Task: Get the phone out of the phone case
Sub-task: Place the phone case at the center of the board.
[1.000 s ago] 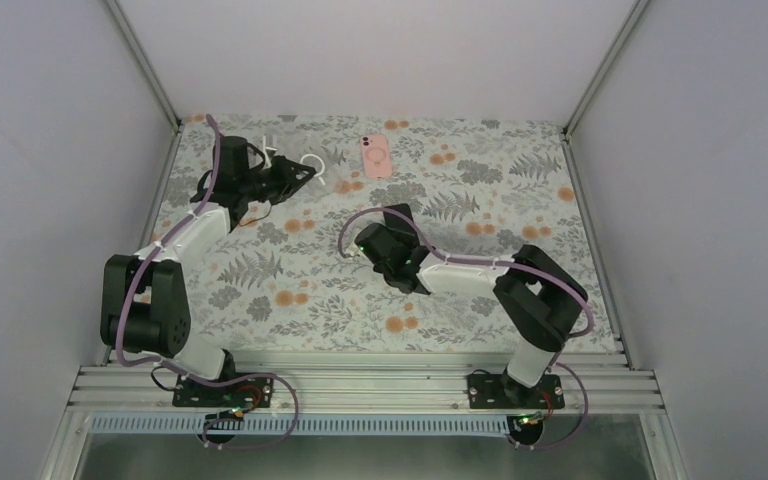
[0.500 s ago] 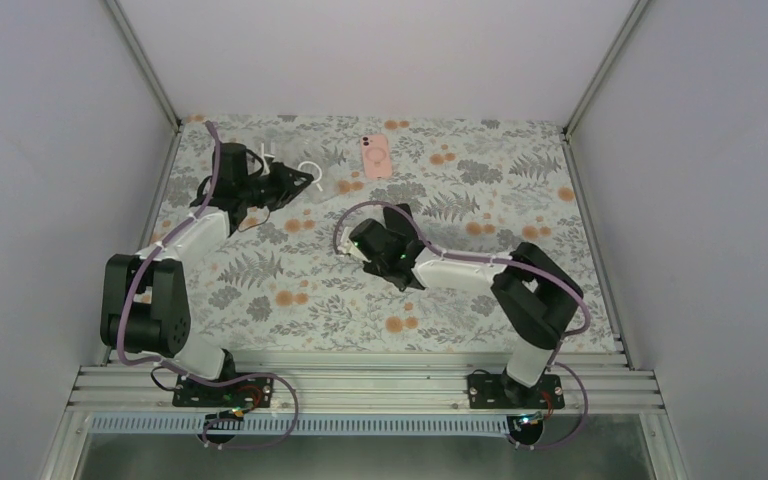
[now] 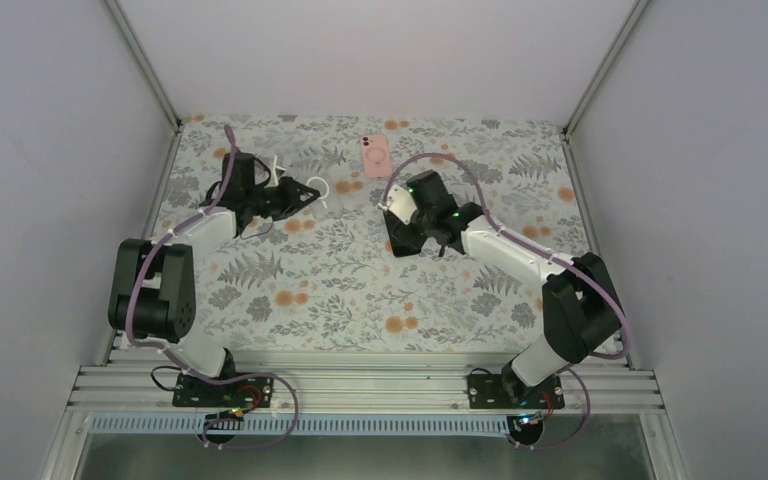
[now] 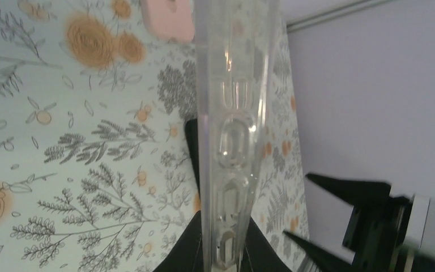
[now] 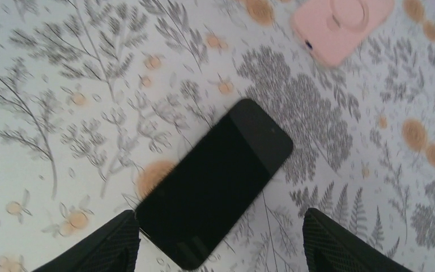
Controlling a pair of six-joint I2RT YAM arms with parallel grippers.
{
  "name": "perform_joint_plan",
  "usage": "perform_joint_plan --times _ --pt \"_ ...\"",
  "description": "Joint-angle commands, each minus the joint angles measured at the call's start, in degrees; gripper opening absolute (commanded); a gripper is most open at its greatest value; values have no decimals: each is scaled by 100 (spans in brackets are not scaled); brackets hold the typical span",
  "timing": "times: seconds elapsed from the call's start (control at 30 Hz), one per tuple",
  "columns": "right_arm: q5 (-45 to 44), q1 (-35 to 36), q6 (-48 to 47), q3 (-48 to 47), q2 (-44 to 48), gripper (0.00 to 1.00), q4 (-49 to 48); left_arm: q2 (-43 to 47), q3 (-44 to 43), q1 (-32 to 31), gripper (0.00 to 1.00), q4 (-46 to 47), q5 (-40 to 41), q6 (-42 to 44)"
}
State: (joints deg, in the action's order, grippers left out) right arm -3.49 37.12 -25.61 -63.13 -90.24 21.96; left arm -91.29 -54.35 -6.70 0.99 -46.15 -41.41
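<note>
A black phone (image 5: 215, 187) lies flat, screen up, on the floral table. My right gripper (image 5: 221, 249) is open just above it, with one finger (image 5: 96, 243) at the phone's near left corner and the other (image 5: 345, 243) well clear on the right. In the top view the phone (image 3: 396, 244) shows under the right gripper (image 3: 410, 228). My left gripper (image 4: 226, 249) is shut on a clear phone case (image 4: 232, 141), holding it edge-on above the table. The top view shows this at the back left (image 3: 305, 190).
A pink phone case (image 3: 376, 156) lies at the back centre, also seen in the right wrist view (image 5: 342, 25) and the left wrist view (image 4: 167, 17). The right arm (image 4: 385, 226) shows at the left wrist view's right edge. White walls close in the table.
My right arm has swung from the table's middle toward the back right, and the black phone now lies under its open fingers. My left gripper with the clear case has shifted slightly right.
</note>
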Motion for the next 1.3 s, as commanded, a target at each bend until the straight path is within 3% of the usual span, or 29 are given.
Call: perform_joint_plan --times 0.0,0.33,0.77,1.27 --pt "611 -567 -278 132 20 68 349 -296 62 -125 2 -99 -396 717" --pt "413 -1606 -1055 286 -461 67 -57 -773 31 -465 2 -151 -463 1059" --pt "370 -1582 -1329 590 -1309 65 -757 -1392 -280 -796 2 -268 -453 1271" --pt "826 -1155 -1308 665 -1590 64 -788 -2139 -821 -878 2 -549 -481 1377"
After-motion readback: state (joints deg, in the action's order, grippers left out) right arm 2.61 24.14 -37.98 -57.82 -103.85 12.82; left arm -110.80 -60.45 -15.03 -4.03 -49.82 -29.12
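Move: The left hand still holds the clear phone case, bound for the bare board about 10 cm to its right, level with it and some 16 cm down; the phone lies 21 cm to its right and 1 cm ahead, the pink case 21 cm ahead and 14 cm right. From the open right hand, the phone's middle is roughly 6 cm ahead, 1 cm right and 13 cm below, with the pink case 27 cm ahead and 6 cm left. The right hand, fingers staying open, swings about 10 cm right and some 4 cm forward off the phone while starting down, sinks to board level beside it, then comes back 3 cm left so that its left finger meets the near part of the phone's right long edge. Meanwhile the left hand keeps its grip on the clear case and lowers it about 10 cm while carrying it some 6 cm right, towards the bare board left of the phone, turning clockwise as it goes. ##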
